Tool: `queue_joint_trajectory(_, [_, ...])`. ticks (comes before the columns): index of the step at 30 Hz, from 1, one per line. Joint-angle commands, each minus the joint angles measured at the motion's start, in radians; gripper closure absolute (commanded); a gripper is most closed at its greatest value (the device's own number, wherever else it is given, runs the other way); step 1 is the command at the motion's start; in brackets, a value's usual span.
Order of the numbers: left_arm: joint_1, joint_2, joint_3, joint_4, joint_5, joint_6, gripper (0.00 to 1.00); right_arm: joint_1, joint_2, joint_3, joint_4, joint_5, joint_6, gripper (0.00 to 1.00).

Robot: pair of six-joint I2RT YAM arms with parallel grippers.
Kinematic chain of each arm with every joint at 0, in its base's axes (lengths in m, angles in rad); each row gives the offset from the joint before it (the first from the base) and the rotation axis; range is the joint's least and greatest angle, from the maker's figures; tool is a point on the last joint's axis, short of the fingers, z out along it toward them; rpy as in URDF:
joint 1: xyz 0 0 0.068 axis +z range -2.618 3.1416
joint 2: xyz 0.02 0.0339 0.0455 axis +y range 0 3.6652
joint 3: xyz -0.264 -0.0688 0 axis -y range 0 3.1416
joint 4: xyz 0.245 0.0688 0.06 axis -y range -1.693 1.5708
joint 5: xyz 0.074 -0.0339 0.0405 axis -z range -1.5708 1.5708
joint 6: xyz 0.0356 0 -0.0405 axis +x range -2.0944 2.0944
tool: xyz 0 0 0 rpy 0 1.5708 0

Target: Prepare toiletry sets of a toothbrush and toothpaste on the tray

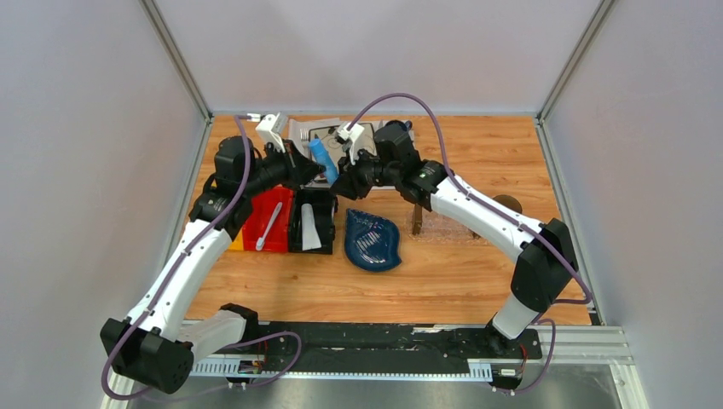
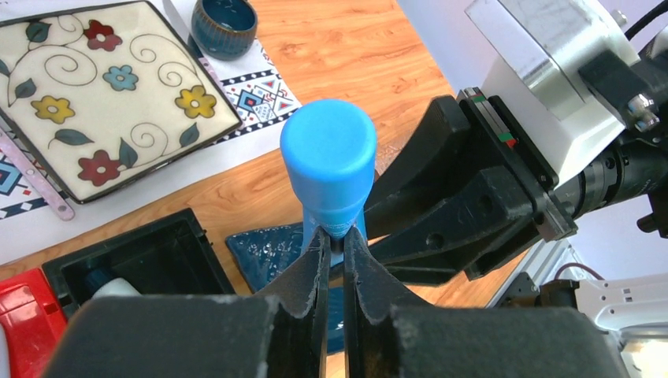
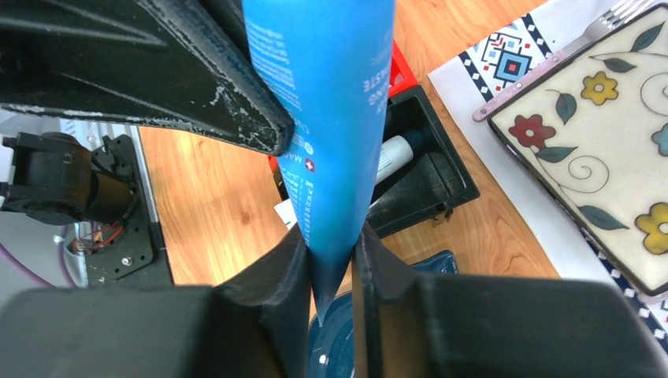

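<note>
The light blue toothpaste [image 1: 322, 160] tube hangs in the air above the black bin, held in my left gripper. My left gripper [image 2: 337, 236] is shut on it just under its round blue cap [image 2: 329, 150]. My right gripper [image 3: 331, 246] is closing on the same tube [image 3: 319, 102] near its flat tapered end. From above, the left gripper [image 1: 305, 169] and right gripper [image 1: 339, 183] meet at the tube. The toothbrush [image 1: 268, 226] lies in the red bin [image 1: 281, 204]. A white-grey toothpaste [image 1: 311, 232] lies in the black bin [image 1: 298, 223]. The clear tray [image 1: 460, 228] sits to the right, under my right arm.
A dark blue leaf-shaped dish [image 1: 373, 240] lies just right of the bins. Behind the grippers, a floral square plate [image 2: 102, 94] rests on a patterned placemat, with a metal fork [image 3: 551, 63] beside it and a small dark bowl [image 2: 224, 24] further back.
</note>
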Motion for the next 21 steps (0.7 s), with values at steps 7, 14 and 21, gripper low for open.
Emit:
queue_joint_trajectory(7, [0.016,-0.047,-0.015,0.068,0.07,-0.003,1.0,0.004,0.014,0.085,-0.078,0.049,-0.076,1.0])
queue_joint_trajectory(14, [0.017,-0.067,0.031,-0.029,0.095,0.172,0.6,0.004,-0.011,0.135,-0.232,0.061,-0.151,1.0])
queue_joint_trajectory(21, [0.016,-0.085,0.105,-0.192,0.147,0.401,0.5,0.004,-0.024,0.189,-0.394,0.063,-0.234,1.0])
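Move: In the left fingers, blue toothpaste is already held, its middle about 1 cm ahead of and above the hand point. From the right hand, whose fingers are around its lower end, that middle is some 5 cm ahead, 2 left and 4 up. The black box is about 5 cm back and 5 left of the right hand, the leaf dish 9 back and 8 right, the clear tray 4 back and 24 right, all some 23 cm below. Closing on the flat lower end of the toothpaste, the right hand takes hold. The left fingers then open to about half and that hand backs off some 2 cm towards its base, rising slightly with a small wrist roll. The right carries the tube about 3 cm to the right and 1.5 down, its fingertips tipping down some 10 degrees. ##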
